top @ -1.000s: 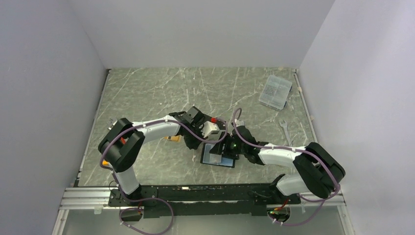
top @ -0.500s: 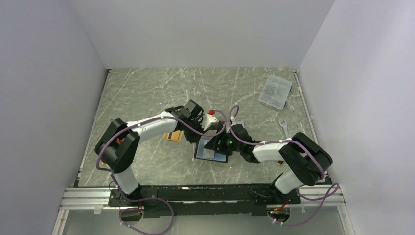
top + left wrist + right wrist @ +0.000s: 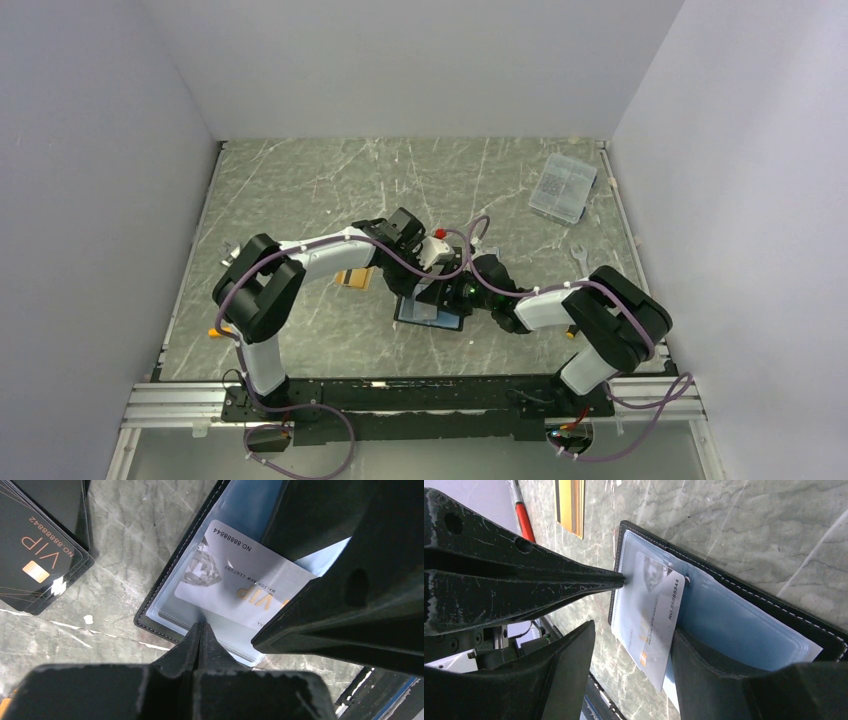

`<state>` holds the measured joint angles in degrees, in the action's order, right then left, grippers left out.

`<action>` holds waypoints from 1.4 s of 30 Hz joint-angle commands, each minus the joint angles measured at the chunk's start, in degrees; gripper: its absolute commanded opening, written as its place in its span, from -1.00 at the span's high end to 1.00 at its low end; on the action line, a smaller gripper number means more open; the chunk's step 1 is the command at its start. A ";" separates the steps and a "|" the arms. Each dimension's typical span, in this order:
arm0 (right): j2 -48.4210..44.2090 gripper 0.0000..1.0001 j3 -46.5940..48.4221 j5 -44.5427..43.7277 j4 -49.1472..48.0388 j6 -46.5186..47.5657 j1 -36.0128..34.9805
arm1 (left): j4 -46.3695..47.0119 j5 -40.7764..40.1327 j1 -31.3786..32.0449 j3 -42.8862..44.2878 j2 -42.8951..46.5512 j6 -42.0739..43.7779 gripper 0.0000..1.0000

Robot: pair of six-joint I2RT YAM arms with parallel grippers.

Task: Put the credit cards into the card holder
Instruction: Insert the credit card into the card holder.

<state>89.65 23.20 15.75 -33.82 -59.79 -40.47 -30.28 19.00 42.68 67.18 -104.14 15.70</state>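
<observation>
The card holder (image 3: 159, 594) lies open on the marble, light blue lining up; it also shows in the top view (image 3: 424, 316). A silver-grey credit card (image 3: 235, 577) rests slanted on its clear sleeve, partly over the near edge. My left gripper (image 3: 201, 626) is shut, its tips pressed on the holder's sleeve edge. My right gripper (image 3: 633, 630) stands open around the silver card (image 3: 653, 625), whose long edge lies against the right finger (image 3: 714, 675). Black credit cards (image 3: 37, 555) sit stacked behind the holder. The orange-gold card (image 3: 570, 502) lies further off.
A clear plastic box (image 3: 562, 187) stands at the back right, with a wrench (image 3: 580, 262) on the table nearer the right arm. A red-handled tool (image 3: 524, 521) lies beside the orange-gold card. The two arms meet closely over the holder.
The card holder and the right gripper have shifted a little to the left and away from the bases, the left gripper a little to the right. The right arm's elbow has folded in. The left gripper has stayed shut.
</observation>
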 commanded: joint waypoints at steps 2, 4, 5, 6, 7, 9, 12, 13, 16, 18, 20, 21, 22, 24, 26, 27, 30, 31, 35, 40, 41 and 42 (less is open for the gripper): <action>2.09 -0.21 -2.24 -3.49 6.55 2.43 -0.24 | -1.17 -3.11 2.43 0.36 -2.39 1.55 1.00; 0.51 -0.22 -2.18 -3.58 8.38 2.95 -0.22 | -1.19 -5.23 2.83 -0.20 -2.63 2.10 1.00; -0.34 -0.23 -1.79 -3.60 10.14 3.43 -0.20 | -1.07 -6.30 2.99 -0.51 -2.72 2.44 1.00; -1.42 -0.23 -1.36 -4.01 12.08 4.06 -0.24 | -0.77 -7.50 3.19 -0.99 -2.64 2.95 1.00; -3.04 -0.24 -1.08 -4.47 14.19 4.59 -0.17 | -0.51 -8.74 3.45 -1.60 -2.46 3.40 1.00; -5.21 -0.25 -0.22 -5.86 18.78 5.80 -0.14 | -0.07 -10.36 3.65 -2.63 -2.22 4.11 1.00; -7.38 -0.25 0.55 -7.70 23.07 6.68 -0.11 | 0.18 -11.60 3.72 -3.63 -2.04 4.65 1.00; -7.72 -0.25 0.47 -7.90 23.40 6.58 -0.20 | 0.10 -11.50 3.67 -3.75 -1.91 4.61 1.00; -8.17 -0.24 0.55 -7.84 23.96 6.32 -0.22 | -0.25 -10.74 3.82 -3.42 -1.59 4.40 1.00; -9.26 -0.17 -0.14 -7.68 23.24 6.27 -0.22 | -0.46 -10.30 3.82 -3.29 -1.44 4.26 1.00; -9.94 -0.06 -0.34 -8.08 22.88 6.41 -0.22 | -0.79 -9.77 3.79 -3.44 -0.98 4.27 1.00; -10.08 0.07 -0.35 -8.02 22.48 6.50 -0.25 | -1.13 -9.27 3.79 -3.47 -0.72 4.17 1.00; -10.15 0.29 -0.31 -7.81 22.11 6.65 -0.22 | -1.62 -8.63 3.71 -3.47 -0.31 4.12 1.00; -10.24 0.66 -0.20 -7.65 21.47 6.77 -0.23 | -2.58 -7.58 3.61 -3.75 0.84 4.00 1.00; -10.38 0.74 0.61 -8.03 22.29 7.04 -0.18 | -3.34 -6.44 3.23 -4.04 2.48 3.84 1.00; -10.37 0.75 1.00 -8.28 22.71 7.23 -0.14 | -3.75 -5.83 2.95 -3.91 3.28 3.81 1.00; -10.03 0.77 2.02 -8.80 23.29 7.62 -0.13 | -5.10 -3.94 1.99 -2.79 5.13 3.56 0.94; -9.83 0.78 2.29 -8.84 23.32 7.60 -0.14 | -5.40 -3.48 1.74 -2.35 5.55 3.61 0.88; -9.67 0.82 2.55 -8.48 23.04 7.33 -0.14 | -5.95 -3.18 0.52 -1.12 6.51 4.15 0.64; -11.22 0.83 3.34 -8.58 24.26 7.52 0.28 | -6.09 -2.31 -2.09 -1.39 6.37 4.97 0.26; -11.45 0.85 3.53 -8.81 24.47 7.55 0.59 | -5.52 -2.59 -2.14 -1.97 6.28 5.15 0.28; -11.61 0.90 3.83 -9.08 24.84 7.52 0.79 | -5.19 -2.54 -2.11 -2.49 6.02 5.21 0.31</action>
<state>79.81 24.71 8.93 -11.29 -53.39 -40.66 -35.42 15.14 41.28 64.84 -99.70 19.86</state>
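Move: The white card is half-lifted in the holder's left pocket, its middle some 4 cm right of the left hand, 3 cm back and barely below. From the right hand that card is level fore and aft, about 1 cm left and 2 cm below; the holder's middle is 3 cm right of the card. The black cards are about 11 cm ahead of and 5 cm right of the left hand, the orange ones 6 cm ahead and 11 cm left. Keep the closed left fingertips on the holder's left margin, edging about 1 cm forward and right, then swing them off to the left, some 4 cm, slightly back and up, opening about a third. Meanwhile draw the right hand off the card, 4 cm right and a little back, rolling about 10 degrees, shutting its fingers and dipping 1 cm just right of the card's edge. ##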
